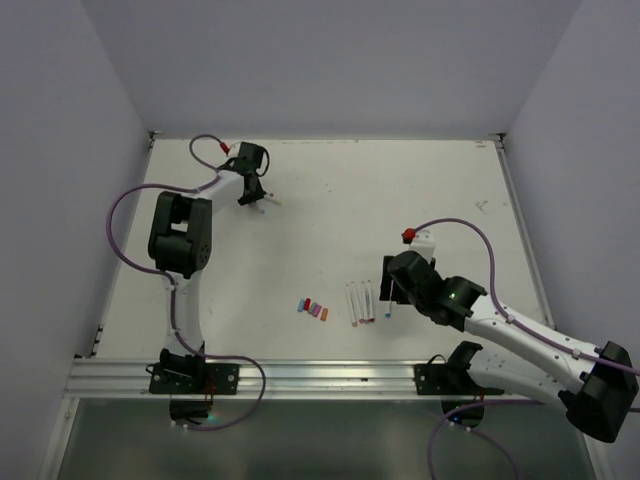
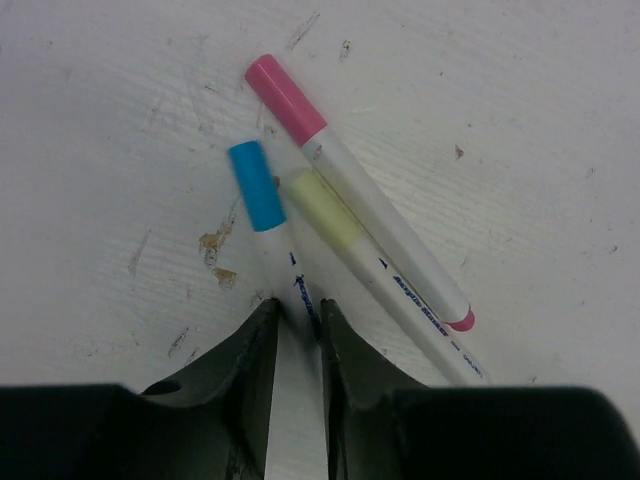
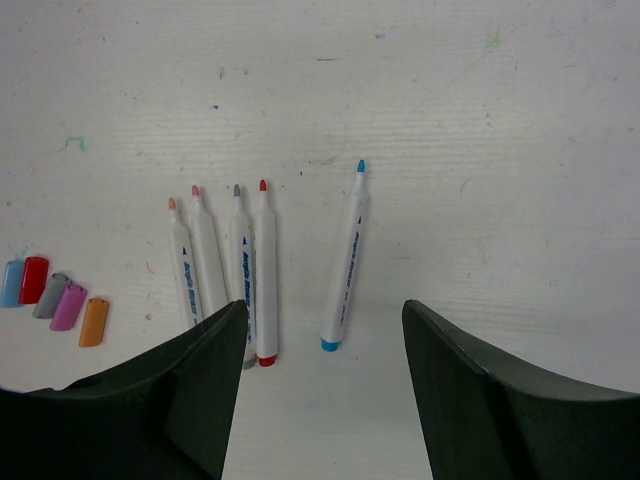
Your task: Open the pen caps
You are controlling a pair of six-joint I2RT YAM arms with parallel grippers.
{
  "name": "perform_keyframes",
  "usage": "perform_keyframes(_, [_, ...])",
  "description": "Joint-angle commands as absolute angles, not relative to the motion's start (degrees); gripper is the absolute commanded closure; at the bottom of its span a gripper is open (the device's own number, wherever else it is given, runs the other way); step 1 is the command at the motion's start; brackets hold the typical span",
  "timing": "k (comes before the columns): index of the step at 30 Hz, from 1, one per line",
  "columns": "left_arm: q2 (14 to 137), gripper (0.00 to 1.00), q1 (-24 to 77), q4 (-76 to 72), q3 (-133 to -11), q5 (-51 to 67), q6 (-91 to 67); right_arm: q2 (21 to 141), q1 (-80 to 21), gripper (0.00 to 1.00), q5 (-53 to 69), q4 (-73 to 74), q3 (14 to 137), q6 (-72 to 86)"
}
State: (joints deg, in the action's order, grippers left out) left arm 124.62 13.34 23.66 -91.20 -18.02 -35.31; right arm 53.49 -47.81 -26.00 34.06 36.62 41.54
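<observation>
In the left wrist view three capped pens lie fanned on the white table: one with a pink cap [image 2: 285,99], one with a blue cap [image 2: 256,185], one with a yellow cap [image 2: 324,210]. My left gripper [image 2: 297,308] is shut on the white barrel [image 2: 293,268] of the blue-capped pen, down at the table's far left [image 1: 252,195]. My right gripper [image 3: 324,308] hangs open over uncapped pens: several side by side [image 3: 265,270] and a blue-tipped one [image 3: 345,260] apart, between its fingers. Loose pen caps [image 3: 68,305] lie in a row to their left.
The loose caps [image 1: 313,308] and uncapped pens [image 1: 360,302] sit near the table's front middle. An aluminium rail [image 1: 320,375] runs along the near edge. Grey walls enclose the table on three sides. Purple cables [image 1: 125,215] loop off both arms.
</observation>
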Motion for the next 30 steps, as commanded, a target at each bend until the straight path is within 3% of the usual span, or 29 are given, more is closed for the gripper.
perform_keyframes(1, [125.42,0.75,12.92,25.84,-87.46,-19.78,-32.87,52.73,-47.64,0.33,-26.63,34.80,37.18,42.01])
perform_keyframes(2, [125.33,0.89,12.92,25.93,-86.84,-19.86,-32.78,52.91,-47.55,0.33,-26.54,34.89,37.26,42.01])
perform_keyframes(4, [123.24,1.00,12.92,25.06,-83.69,-19.16,-32.78,53.35,-47.55,0.33,-25.84,34.72,37.44,41.92])
perform_keyframes(18, [86.68,1.00,14.76,10.82,-48.80,-10.83,-40.34,57.21,-47.64,0.34,-9.59,25.23,39.64,35.60])
perform_keyframes(26, [78.58,1.00,17.14,6.61,-47.11,-4.32,-40.17,57.22,-47.64,0.34,-5.11,20.84,39.55,36.48])
perform_keyframes(30, [75.59,1.00,18.10,-1.12,-44.31,6.40,-40.60,58.62,-47.64,0.34,-0.29,17.07,39.73,35.69])
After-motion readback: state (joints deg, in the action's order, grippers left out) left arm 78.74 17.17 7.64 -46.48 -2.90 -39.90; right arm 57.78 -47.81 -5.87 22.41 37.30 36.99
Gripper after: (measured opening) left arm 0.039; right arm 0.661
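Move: The left fingers straddle the blue-capped pen's barrel, its middle practically at the hand point. The yellow-capped pen lies about 4 cm to the right and 1 cm ahead, the pink-capped pen some 4 cm ahead and 2 cm right, all level with the fingers. From the right hand, the blue-capped pen is roughly 30 cm ahead, 37 cm left and 9 cm lower. On the table 9 cm below, the uncapped blue pen is about 1 cm back, the four uncapped pens 7 cm left and 2 cm back. Closing on the blue-capped pen's barrel, the left fingers pinch it, then pull it back about 15 cm, low over the table and slightly left, clear of the other two. The hand then lifts it some 9 cm while swinging right, wrist tilting. The right hand, still open and empty, swings about 7 cm left over the four uncapped pens, turning counter-clockwise. ##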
